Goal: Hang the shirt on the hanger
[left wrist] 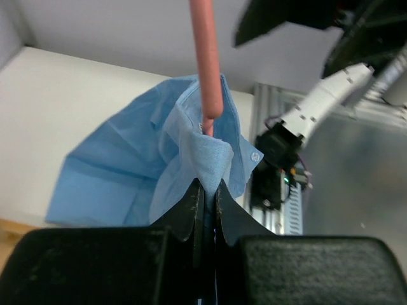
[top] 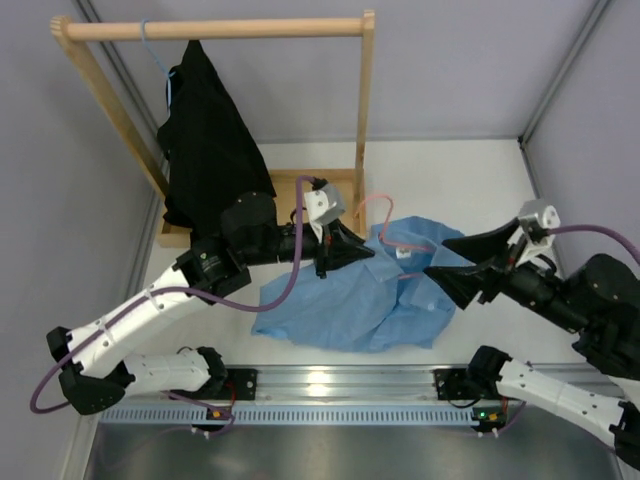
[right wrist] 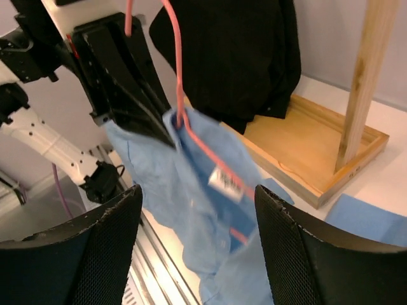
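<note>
The light blue shirt (top: 340, 305) lies crumpled on the table, its collar lifted. My left gripper (top: 362, 250) is shut on a fold of the collar, as the left wrist view (left wrist: 206, 185) shows. The thin pink hanger (top: 385, 215) stands over the collar and one arm of it runs inside the neck past the white label (right wrist: 226, 181). It shows as a pink rod in the left wrist view (left wrist: 206, 63). My right gripper (top: 436, 256) is open and empty beside the collar, and its jaws frame the hanging shirt (right wrist: 172, 184) without touching it.
A wooden rack (top: 365, 100) with a tray base (right wrist: 305, 146) stands at the back. A black garment (top: 205, 140) hangs from it on a thin blue hanger (top: 150, 45). A metal rail (top: 330, 385) runs along the near edge. Grey walls close in on both sides.
</note>
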`<state>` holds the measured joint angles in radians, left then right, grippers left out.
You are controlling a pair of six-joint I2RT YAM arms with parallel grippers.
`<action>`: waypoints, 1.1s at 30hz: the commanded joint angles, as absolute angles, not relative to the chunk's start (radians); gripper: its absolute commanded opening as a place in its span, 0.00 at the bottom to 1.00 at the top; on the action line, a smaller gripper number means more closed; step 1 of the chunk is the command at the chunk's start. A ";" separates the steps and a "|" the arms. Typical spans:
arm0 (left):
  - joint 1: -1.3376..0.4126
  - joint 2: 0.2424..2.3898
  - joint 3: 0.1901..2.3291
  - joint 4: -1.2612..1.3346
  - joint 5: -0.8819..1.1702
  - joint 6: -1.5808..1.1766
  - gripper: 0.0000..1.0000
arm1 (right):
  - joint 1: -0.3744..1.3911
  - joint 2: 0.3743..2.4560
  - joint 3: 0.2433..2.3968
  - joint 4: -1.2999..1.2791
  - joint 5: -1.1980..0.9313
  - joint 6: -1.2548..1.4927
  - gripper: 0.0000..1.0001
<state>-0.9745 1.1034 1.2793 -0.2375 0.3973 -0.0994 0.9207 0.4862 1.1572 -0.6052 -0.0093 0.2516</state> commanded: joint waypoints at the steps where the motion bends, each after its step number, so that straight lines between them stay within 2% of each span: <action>1: -0.976 1.126 1.304 -0.173 0.722 -0.049 0.00 | 0.928 0.636 1.270 -0.666 -0.123 0.129 0.69; 7: -0.977 1.175 1.315 -0.173 0.949 -0.035 0.00 | 0.927 0.761 1.359 -0.650 -0.356 0.052 0.63; 11: -0.977 1.192 1.322 -0.173 0.985 -0.041 0.00 | 0.927 0.749 1.310 -0.559 -0.464 0.058 0.55; 16: -0.976 1.201 1.322 -0.175 0.997 -0.037 0.00 | 0.928 0.735 1.261 -0.477 -0.520 0.092 0.36; 17: -0.976 1.201 1.324 -0.173 0.991 -0.038 0.00 | 0.928 0.741 1.258 -0.471 -0.537 0.098 0.25; 19: -0.977 1.200 1.327 -0.175 0.968 -0.038 0.00 | 0.928 0.759 1.258 -0.462 -0.551 0.107 0.13; 20: -0.976 1.198 1.327 -0.173 0.957 -0.038 0.00 | 0.928 0.764 1.255 -0.460 -0.551 0.107 0.01; 23: -0.976 1.181 1.328 -0.173 0.895 -0.034 0.00 | 0.928 0.761 1.255 -0.454 -0.496 0.112 0.00; 25: -0.977 1.149 1.318 -0.179 0.803 -0.011 0.12 | 0.927 0.746 1.256 -0.448 -0.456 0.123 0.00; 26: -0.976 1.135 1.312 -0.179 0.766 -0.008 0.24 | 0.927 0.739 1.267 -0.448 -0.428 0.126 0.00; 27: -0.977 1.118 1.305 -0.181 0.724 -0.009 0.60 | 0.927 0.733 1.270 -0.448 -0.410 0.133 0.00; 28: -0.976 1.083 1.299 -0.181 0.618 -0.009 0.74 | 0.928 0.723 1.284 -0.449 -0.390 0.135 0.00; 29: -0.977 1.063 1.296 -0.186 0.562 0.003 0.97 | 0.928 0.715 1.292 -0.459 -0.350 0.137 0.00; 33: -0.977 0.915 1.258 -0.193 0.278 0.049 0.98 | 0.927 0.695 1.370 -0.560 -0.201 0.108 0.00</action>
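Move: The right hand, open and empty, has the neck of the pink hanger, at the foot of its hook, about 9 cm to its left, 4 cm ahead and 3 cm above. The hook's loop rises some 4 cm higher over that neck. The white tag is roughly 7 cm left and 2 cm ahead, slightly lower; the shirt's body hangs about 12 cm left and 20 cm below. The left hand already pinches hanger and shirt, with the neck about 2 cm to its right, 1 cm ahead and 2 cm above. The right fingers shut on the hanger's neck and take it over from the left hand: the right hand goes about 8 cm left, then slightly back, turning nearly 30 degrees counter-clockwise. Meanwhile the left hand, still pinching, draws back about 7 cm and sinks a little, turning clockwise some 30 degrees; once the right has closed, it opens wide and comes free, rising and moving forward while turning back. The right hand then eases slightly right and forward, keeping its grip. ##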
